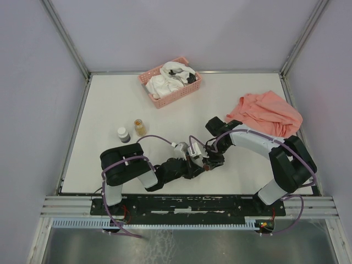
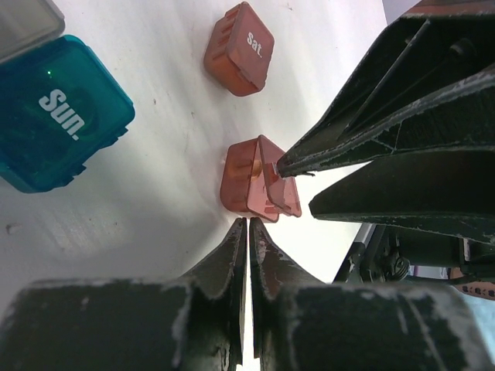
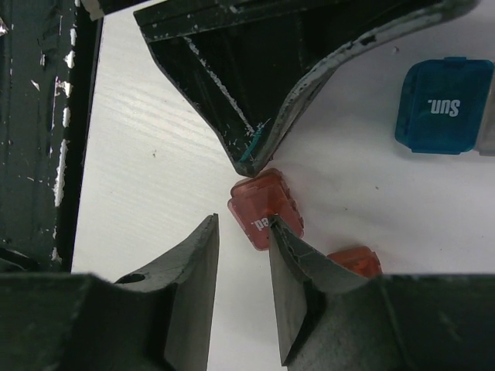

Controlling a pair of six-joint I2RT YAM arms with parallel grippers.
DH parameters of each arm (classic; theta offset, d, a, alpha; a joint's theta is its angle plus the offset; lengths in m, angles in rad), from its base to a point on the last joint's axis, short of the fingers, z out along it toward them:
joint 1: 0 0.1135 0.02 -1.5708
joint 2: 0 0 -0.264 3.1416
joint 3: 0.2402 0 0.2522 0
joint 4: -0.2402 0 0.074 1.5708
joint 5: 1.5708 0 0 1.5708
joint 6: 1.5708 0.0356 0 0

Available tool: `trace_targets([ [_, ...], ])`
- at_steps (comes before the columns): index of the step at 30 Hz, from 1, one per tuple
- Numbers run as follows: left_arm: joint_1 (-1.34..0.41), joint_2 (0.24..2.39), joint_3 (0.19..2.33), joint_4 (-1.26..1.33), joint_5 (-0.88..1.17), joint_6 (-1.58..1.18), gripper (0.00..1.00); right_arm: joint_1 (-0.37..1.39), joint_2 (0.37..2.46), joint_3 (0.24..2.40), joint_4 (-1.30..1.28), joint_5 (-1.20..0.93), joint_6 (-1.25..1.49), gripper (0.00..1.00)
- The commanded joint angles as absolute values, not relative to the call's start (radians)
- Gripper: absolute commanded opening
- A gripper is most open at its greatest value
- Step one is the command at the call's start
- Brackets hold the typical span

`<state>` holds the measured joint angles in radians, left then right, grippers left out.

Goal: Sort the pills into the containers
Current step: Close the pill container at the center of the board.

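A dark red container stands on the white table with its lid ajar. My left gripper is shut, holds nothing, and its tips touch the box's near edge. In the right wrist view the same container lies just ahead of my right gripper, which is open; one fingertip rests on the lid. Nearby are a second dark red container marked "Sat.", a teal container marked "Sun." and a grey container. The pills show as a golden mass in a small jar, far left of both grippers.
A second small jar with a white cap stands beside the pill jar. A pink slatted basket of white cloths sits at the back. A pink cloth lies at the right. Both arms meet at the table's near middle.
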<state>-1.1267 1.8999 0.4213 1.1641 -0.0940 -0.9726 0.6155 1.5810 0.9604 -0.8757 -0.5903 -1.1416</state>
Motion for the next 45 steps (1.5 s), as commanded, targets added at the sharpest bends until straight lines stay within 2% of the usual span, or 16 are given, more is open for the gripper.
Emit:
trace_targets([
  [1, -1.122, 1.897, 0.411, 1.237, -0.087, -1.006, 0.09, 0.618, 1.586, 1.009, -0.877, -0.613, -1.099, 0.39],
  [17, -1.121, 1.897, 0.408, 1.241, -0.080, -1.009, 0.10, 0.615, 1.623, 1.033, -0.883, -0.589, -1.055, 0.21],
  [26, -1.118, 1.902, 0.394, 1.286, -0.075, -1.034, 0.11, 0.614, 1.639, 1.033, -0.847, -0.545, -1.003, 0.06],
  [32, -1.118, 1.901, 0.368, 1.329, -0.074, -1.060, 0.13, 0.615, 1.641, 1.030, -0.832, -0.535, -0.991, 0.03],
  [36, -1.118, 1.898, 0.349, 1.358, -0.075, -1.077, 0.17, 0.615, 1.641, 1.029, -0.827, -0.533, -0.986, 0.02],
  [42, -1.119, 1.903, 0.353, 1.360, -0.075, -1.101, 0.34, 0.616, 1.640, 1.030, -0.829, -0.536, -0.986, 0.02],
  [45, -1.118, 1.928, 0.365, 1.368, -0.075, -1.115, 0.39, 0.616, 1.640, 1.029, -0.828, -0.537, -0.986, 0.02],
])
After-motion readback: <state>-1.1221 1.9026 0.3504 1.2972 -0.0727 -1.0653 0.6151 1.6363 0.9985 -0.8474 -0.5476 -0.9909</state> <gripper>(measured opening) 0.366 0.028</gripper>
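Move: Just ahead of the right fingertips, about 2 cm forward, 1 cm left and 2 cm below, sits the red Wed container with its lid partly raised. The red Sat container lies some 6 cm forward and 1 cm right of the right hand, the teal Sun container about 7 cm forward and 7 cm left, both about 2 cm below. From the left hand, the Wed container is roughly 1 cm forward, 2 cm right and 1 cm lower. Pushing the raised Wed lid over, the right hand eases about 1 cm forward and then slightly down while its part-open fingers shut fully and it turns a few degrees clockwise, ending with its tips on the lid. The left hand, nearly shut beside the box, holds almost still, then backs up, left and back, about 1.5 cm off, and opens its fingers partway. ##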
